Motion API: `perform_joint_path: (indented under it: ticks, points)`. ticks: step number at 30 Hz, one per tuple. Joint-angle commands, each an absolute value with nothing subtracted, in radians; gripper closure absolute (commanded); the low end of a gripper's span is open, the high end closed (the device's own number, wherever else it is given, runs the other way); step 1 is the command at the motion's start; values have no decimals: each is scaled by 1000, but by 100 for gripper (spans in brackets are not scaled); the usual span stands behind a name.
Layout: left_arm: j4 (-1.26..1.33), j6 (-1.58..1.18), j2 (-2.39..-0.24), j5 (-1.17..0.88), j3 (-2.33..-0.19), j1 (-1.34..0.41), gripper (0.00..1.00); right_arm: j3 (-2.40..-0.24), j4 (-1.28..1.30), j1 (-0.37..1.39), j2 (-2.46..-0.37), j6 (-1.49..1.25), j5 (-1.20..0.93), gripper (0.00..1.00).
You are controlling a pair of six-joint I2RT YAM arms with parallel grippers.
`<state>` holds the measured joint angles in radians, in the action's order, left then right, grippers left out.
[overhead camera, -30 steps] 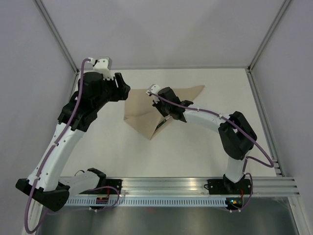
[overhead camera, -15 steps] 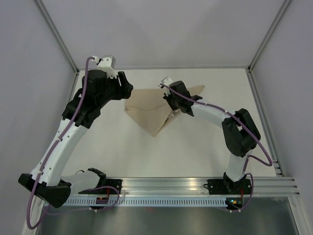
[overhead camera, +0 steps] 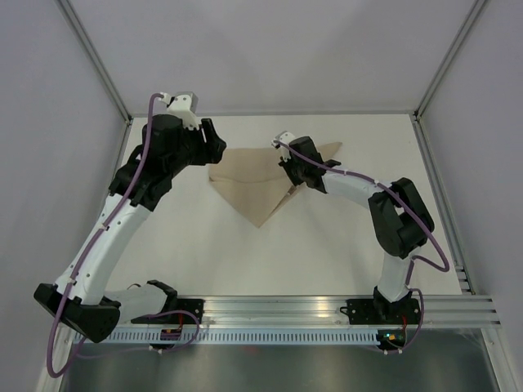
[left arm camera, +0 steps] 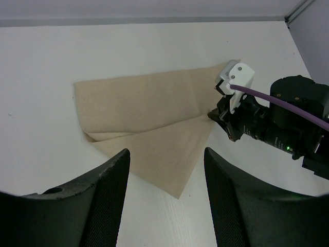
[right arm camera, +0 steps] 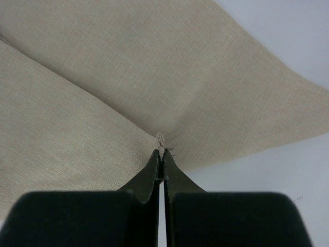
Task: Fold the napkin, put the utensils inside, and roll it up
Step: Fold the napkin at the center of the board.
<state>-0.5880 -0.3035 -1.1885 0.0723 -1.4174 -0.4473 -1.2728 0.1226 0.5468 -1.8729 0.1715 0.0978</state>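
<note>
The tan napkin [overhead camera: 249, 186] lies on the white table, folded over itself, with one pointed flap toward the near side. The left wrist view shows the napkin [left arm camera: 146, 110] as two overlapping layers. My right gripper [overhead camera: 288, 174] is shut, pinching the napkin's [right arm camera: 103, 77] edge where the two layers meet, and a bit of cloth shows at the right gripper's [right arm camera: 162, 154] tips. My left gripper [overhead camera: 214, 144] hovers open just past the cloth's far left corner. Nothing sits inside the left gripper [left arm camera: 165, 154]. The utensils are hidden or out of view.
The white table [overhead camera: 343, 245] is bounded by grey walls with metal corner posts [overhead camera: 98, 61]. An aluminium rail [overhead camera: 286, 314] runs along the near edge by the arm bases. The right arm's elbow [overhead camera: 399, 216] stands over the right half.
My right gripper has drawn the pinched napkin edge rightward and away from the bases, flattening the raised flap. The left gripper has shifted slightly toward the far right, still open.
</note>
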Motion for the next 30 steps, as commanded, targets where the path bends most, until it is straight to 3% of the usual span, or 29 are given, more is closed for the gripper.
perform_joint_path:
  ticks: [1, 9, 12, 13, 19, 22, 30]
  points:
    - [-546, -342, -1193, 48, -1411, -449, 36, -1255, 100, 540, -1887, 176, 92, 100]
    - [-532, -347, -1200, 37, -1394, -449, 36, -1236, 112, 535, -1899, 187, 89, 96]
    - [-526, -348, -1201, 35, -1387, -449, 36, -1241, 118, 529, -1899, 186, 87, 78]
    - [-525, -350, -1201, 35, -1385, -449, 36, -1244, 123, 526, -1899, 184, 86, 67]
    - [-509, -353, -1201, 34, -1370, -449, 36, -1284, 163, 489, -1891, 170, 74, 39]
    - [-502, -354, -1201, 29, -1362, -449, 36, -1316, 187, 453, -1896, 152, 61, 34]
    - [-483, -353, -1198, 25, -1344, -449, 36, -1515, 304, 232, -1976, 28, -154, 34]
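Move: The right hand still pinches the napkin's folded-over near-left corner; its laying spot, on the cloth, is roughly 1 cm back, 1 cm right and 3 cm below. The fork's middle, under the flap, is some 8 cm back and 7 cm left of the hand. The napkin's far-right corner is about 11 cm ahead and 12 cm right. From the high left hand, the laying spot is roughly 10 cm forward, 23 cm right and 28 cm below. Keeping its pinch on the folded-over corner, the right hand lowers it about 2.5 cm onto the napkin and opens its fingers wide to let go. It then leaves rightward and forward, about 6 cm each way and rising, towards the napkin's far-right corner, turning slightly clockwise. The empty left hand sinks about 2 cm. ##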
